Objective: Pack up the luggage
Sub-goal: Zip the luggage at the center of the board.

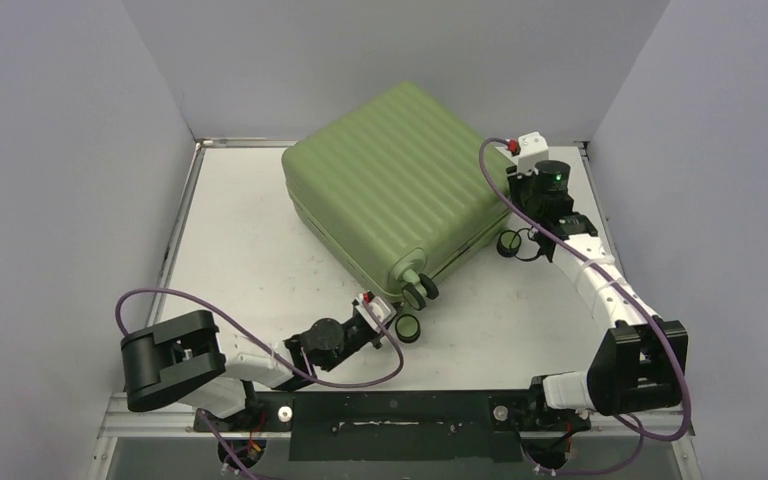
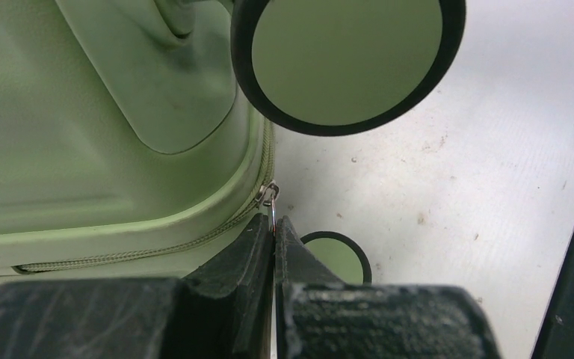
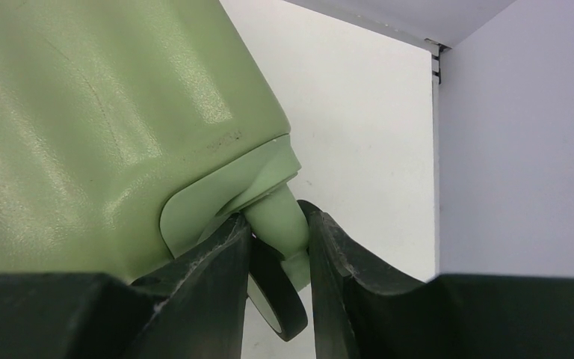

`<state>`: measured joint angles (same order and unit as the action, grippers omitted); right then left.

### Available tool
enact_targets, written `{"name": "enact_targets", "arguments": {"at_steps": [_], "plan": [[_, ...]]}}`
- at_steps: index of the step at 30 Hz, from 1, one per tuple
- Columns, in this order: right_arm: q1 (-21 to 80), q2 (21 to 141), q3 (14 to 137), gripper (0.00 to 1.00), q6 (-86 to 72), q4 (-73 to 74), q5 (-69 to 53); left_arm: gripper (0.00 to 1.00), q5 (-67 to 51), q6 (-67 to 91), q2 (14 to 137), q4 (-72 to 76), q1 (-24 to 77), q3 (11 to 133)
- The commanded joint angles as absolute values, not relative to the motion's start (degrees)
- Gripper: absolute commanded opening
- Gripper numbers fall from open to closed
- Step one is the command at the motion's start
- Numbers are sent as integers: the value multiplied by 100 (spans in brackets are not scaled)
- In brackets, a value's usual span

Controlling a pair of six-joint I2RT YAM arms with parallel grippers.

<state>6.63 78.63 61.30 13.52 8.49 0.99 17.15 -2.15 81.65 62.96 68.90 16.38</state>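
The luggage [image 1: 400, 185], a light-green ribbed suitcase, lies closed and flat at the back middle of the table [image 1: 250, 250]. In the left wrist view my left gripper [image 2: 273, 224] is shut on the small metal zipper pull [image 2: 270, 197] at the suitcase's near corner, just under a black wheel with a green hub [image 2: 347, 60]. From above, the left gripper [image 1: 385, 312] sits beside those near wheels [image 1: 422, 290]. My right gripper [image 3: 278, 224] is shut on the green wheel stem [image 3: 278, 217] at the right corner, with the black wheel [image 3: 284, 303] between the fingers. From above, the right gripper [image 1: 530, 232] is at that corner.
A second wheel [image 2: 341, 258] shows on the table just past my left fingertips. Grey walls enclose the table on the left, back and right; the right wall [image 3: 523, 149] is close to my right gripper. Purple cables loop off both arms.
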Motion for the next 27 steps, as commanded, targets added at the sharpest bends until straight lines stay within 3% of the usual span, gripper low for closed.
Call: {"name": "enact_targets", "arguments": {"at_steps": [1, 11, 17, 20, 24, 27], "plan": [[1303, 7561, 5520, 9, 73, 1240, -620, 0, 1675, -29, 7586, 6177, 7022, 1417], [2726, 7009, 4673, 9, -1245, 1078, -261, 0, 2412, 267, 5989, 4633, 7022, 1004], [3038, 6722, 4607, 13, -1702, 1090, -131, 0, 2404, 134, 6267, 4466, 7031, 1221], [3049, 6413, 4820, 29, -1764, 1322, 119, 0, 2520, 35, 6477, 4554, 7031, 1375], [3041, 6134, 5332, 67, -1762, 1675, 531, 0, 2660, 31, 6479, 4621, 7032, 1334], [2992, 6141, 5702, 80, -1728, 1891, 887, 0, 2720, -48, 6423, 4590, 7022, 1336]]}}
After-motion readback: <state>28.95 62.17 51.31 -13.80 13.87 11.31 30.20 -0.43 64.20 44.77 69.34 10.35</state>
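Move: The left fingers already pinch the zipper pull, its slider about 1 cm ahead and 2 cm to the right. The near upper wheel is some 3 cm ahead, 5 cm right and 8 cm above; the near lower wheel is equally far ahead and right, but 9 cm below. The right fingers already hold the right corner's upper wheel; from them the zipper pull lies roughly 24 cm back, 23 cm left and 9 cm lower, the suitcase's middle 22 cm left and 3 cm back. With its grip still on the right corner's upper wheel, the right hand drags the suitcase left and back, some 8 cm left, then opens, lets go of the wheel and draws farther back-left while rolling its left side up about 20 degrees. The shut left hand travels about 7 cm left alongside the near corner, dips slightly and turns a little counter-clockwise. ##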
